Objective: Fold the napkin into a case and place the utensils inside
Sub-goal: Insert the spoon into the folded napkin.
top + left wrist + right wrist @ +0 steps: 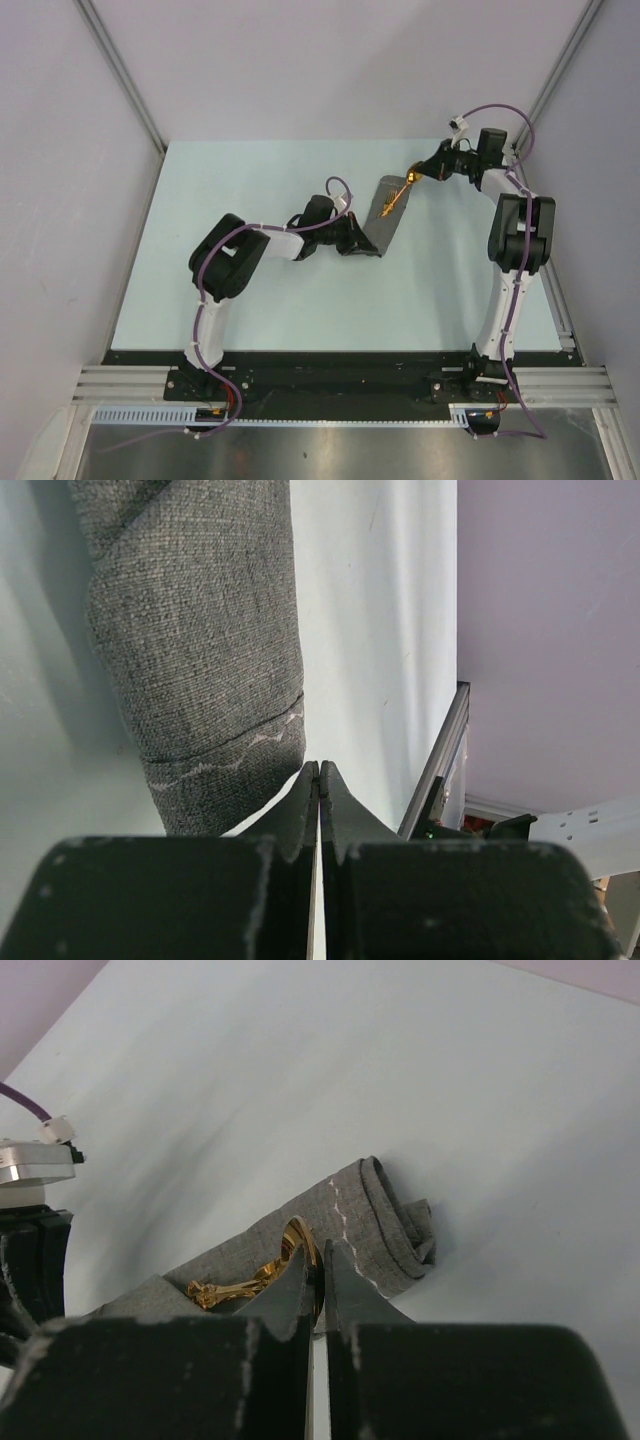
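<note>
The napkin [384, 217] lies as a narrow dark grey case in the middle of the table, running from far right to near left in the top view. My right gripper [413, 178] is at its far end, shut on the bowl of a gold spoon [296, 1232]. The spoon's ornate handle [226, 1290] lies along the cloth. In the right wrist view the case [372, 1222] shows a rolled end with white stitching beyond my right gripper [316, 1250]. My left gripper [318, 767] is shut with nothing seen between its tips, right beside the case's near end [200, 660].
The pale table [300, 300] is walled by lilac panels with aluminium posts [120, 70] at the back corners. A metal rail [440, 750] runs along the table's edge in the left wrist view. Both arm bases sit on the black bar [340, 375] at the near edge.
</note>
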Tool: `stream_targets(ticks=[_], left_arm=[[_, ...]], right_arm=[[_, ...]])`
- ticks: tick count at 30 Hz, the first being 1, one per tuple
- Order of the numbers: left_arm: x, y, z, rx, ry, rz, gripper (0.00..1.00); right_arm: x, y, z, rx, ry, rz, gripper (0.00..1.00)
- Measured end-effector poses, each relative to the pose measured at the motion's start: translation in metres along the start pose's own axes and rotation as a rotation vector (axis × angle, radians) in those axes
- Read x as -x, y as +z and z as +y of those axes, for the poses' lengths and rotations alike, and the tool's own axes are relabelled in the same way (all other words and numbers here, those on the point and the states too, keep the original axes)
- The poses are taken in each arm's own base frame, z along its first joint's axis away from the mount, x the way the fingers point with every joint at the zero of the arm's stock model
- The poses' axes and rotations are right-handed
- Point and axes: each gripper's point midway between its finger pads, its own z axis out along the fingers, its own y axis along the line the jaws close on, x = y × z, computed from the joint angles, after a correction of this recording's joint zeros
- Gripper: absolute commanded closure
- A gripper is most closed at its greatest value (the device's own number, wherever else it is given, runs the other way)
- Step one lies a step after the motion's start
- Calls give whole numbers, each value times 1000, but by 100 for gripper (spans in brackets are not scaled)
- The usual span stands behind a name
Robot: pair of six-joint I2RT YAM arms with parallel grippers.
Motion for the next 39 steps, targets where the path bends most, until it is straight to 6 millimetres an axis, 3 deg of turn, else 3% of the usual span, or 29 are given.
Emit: stream_targets(ticks=[12, 18, 30, 39], left_arm=[[-5, 0, 6, 23, -19, 16, 100], [-6, 0, 9, 28, -25, 21, 100], [-8, 1, 13, 34, -30, 24, 100], [-10, 3, 18, 39, -36, 29, 100]], right_arm=[[-24, 8, 3, 104, 90, 94, 100], [-33, 15, 17, 147, 103, 141, 100], [-44, 46, 38, 221, 110, 206, 100], [-58, 51, 43, 240, 164, 253, 100]])
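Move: The right hand holds the spoon by its bowl; the folded napkin's pocket mouth lies about 8 cm back, 7 cm left and 9 cm below it. The fork's prongs stick out of that pocket, roughly 3 cm back and 5 cm left of the hand, and the napkin's far end is some 2 cm ahead and 4 cm left. From the shut left hand, the pocket mouth is about 8 cm ahead, 4 cm right and 3 cm below. Keeping its grip on the bowl, the right hand first sinks and draws slightly back, then sweeps mainly left while still sinking (about 7 cm left, 5 cm down and 3 cm back in all), turning some 15 degrees counter-clockwise and tipping down as it feeds the spoon's handle past the fork's prongs into the pocket. The left hand, fingers still shut, eases down about 2 cm at the napkin's near end, its tips coming against the cloth there. ##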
